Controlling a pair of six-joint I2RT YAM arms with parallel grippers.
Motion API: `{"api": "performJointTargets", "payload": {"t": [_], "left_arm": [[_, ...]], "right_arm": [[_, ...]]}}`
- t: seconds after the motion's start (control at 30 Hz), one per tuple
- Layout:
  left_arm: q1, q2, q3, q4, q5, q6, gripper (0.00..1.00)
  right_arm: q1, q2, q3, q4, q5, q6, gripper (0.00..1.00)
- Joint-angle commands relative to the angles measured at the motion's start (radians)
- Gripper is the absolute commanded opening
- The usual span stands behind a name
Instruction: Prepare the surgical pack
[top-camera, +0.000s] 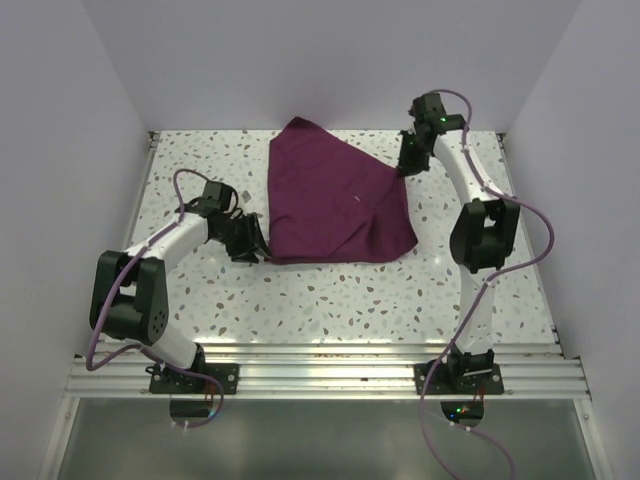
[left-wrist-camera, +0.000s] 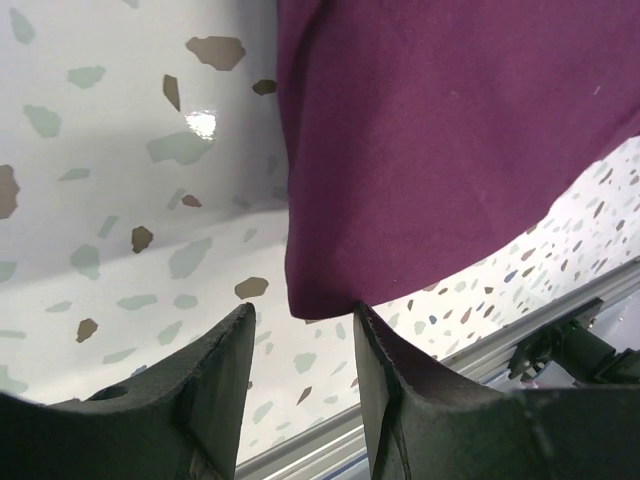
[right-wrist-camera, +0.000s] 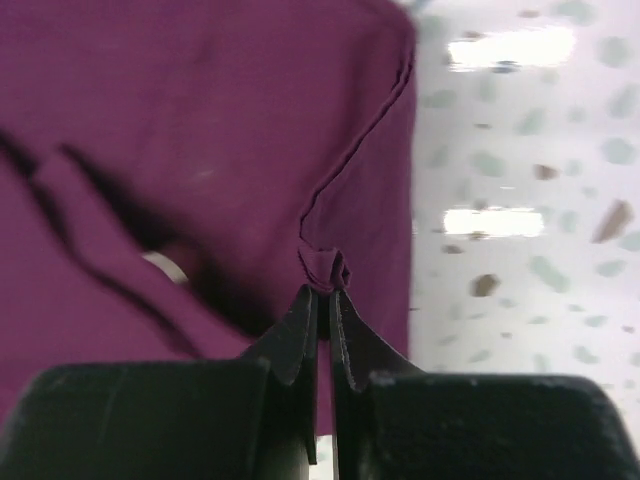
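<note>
The surgical pack shows as a deep-maroon cloth (top-camera: 335, 195), folded over itself on the speckled table. My right gripper (top-camera: 405, 170) is at the cloth's far right edge. In the right wrist view it (right-wrist-camera: 325, 290) is shut on a small bunched pinch of cloth (right-wrist-camera: 200, 120). A small pale strip (right-wrist-camera: 165, 266) shows inside a dark fold; I cannot tell what it is. My left gripper (top-camera: 255, 243) stands open at the cloth's near left corner. In the left wrist view its fingers (left-wrist-camera: 302, 325) flank the cloth corner (left-wrist-camera: 450, 150), which lies just ahead of the tips.
The speckled tabletop (top-camera: 350, 300) is bounded by white walls on three sides. An aluminium rail (top-camera: 320, 365) carrying both arm bases runs along the near edge; the rail (left-wrist-camera: 480, 360) also shows close behind the left fingers.
</note>
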Motion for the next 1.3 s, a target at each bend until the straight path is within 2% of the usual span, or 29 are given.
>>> {"api": "performJointTargets", "payload": {"t": [0.0,0.27,0.63,0.87,1.27], "left_arm": [[-0.003,-0.031,0.041,-0.025,-0.073,0.031,0.48],[-0.003,-0.029,0.035,-0.002,-0.07,0.014,0.47],[-0.004,-0.029,-0.001,0.029,-0.068,-0.009,0.47],[-0.007,-0.024,-0.016,0.049,-0.059,-0.02,0.47],[-0.012,-0.061,-0.024,0.023,-0.078,-0.03,0.47]], "right_arm": [[0.099,-0.076,0.132,-0.072,-0.073,0.084,0.0],[0.277,-0.056,0.232,0.021,-0.176,0.223,0.0],[0.426,0.02,0.36,0.139,-0.23,0.342,0.0],[0.491,0.066,0.367,0.207,-0.234,0.373,0.0],[0.532,0.194,0.327,0.311,-0.217,0.382,0.0]]}}
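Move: The right hand already grips the cloth's right corner; the left edge it is carried to lies about 39 cm to its left, 6 cm back and 12 cm below. At much that depth, the cloth's near-right corner is some 11 cm back and 4 cm right, and its far corner roughly 27 cm ahead and 32 cm left. From the left hand, that left edge is about 15 cm ahead and 2 cm right, some 5 cm below. Keeping the pinched cloth corner in its shut fingers, the right hand sweeps some 33 cm left across the bundle and a little back, arching up about 12 cm and then sinking some 7 cm as it slows towards the left edge, while the wrist turns counter-clockwise and its left side rises, some 30 degrees in all. The left hand stays half open at the near-left corner, easing only about a centimetre. ##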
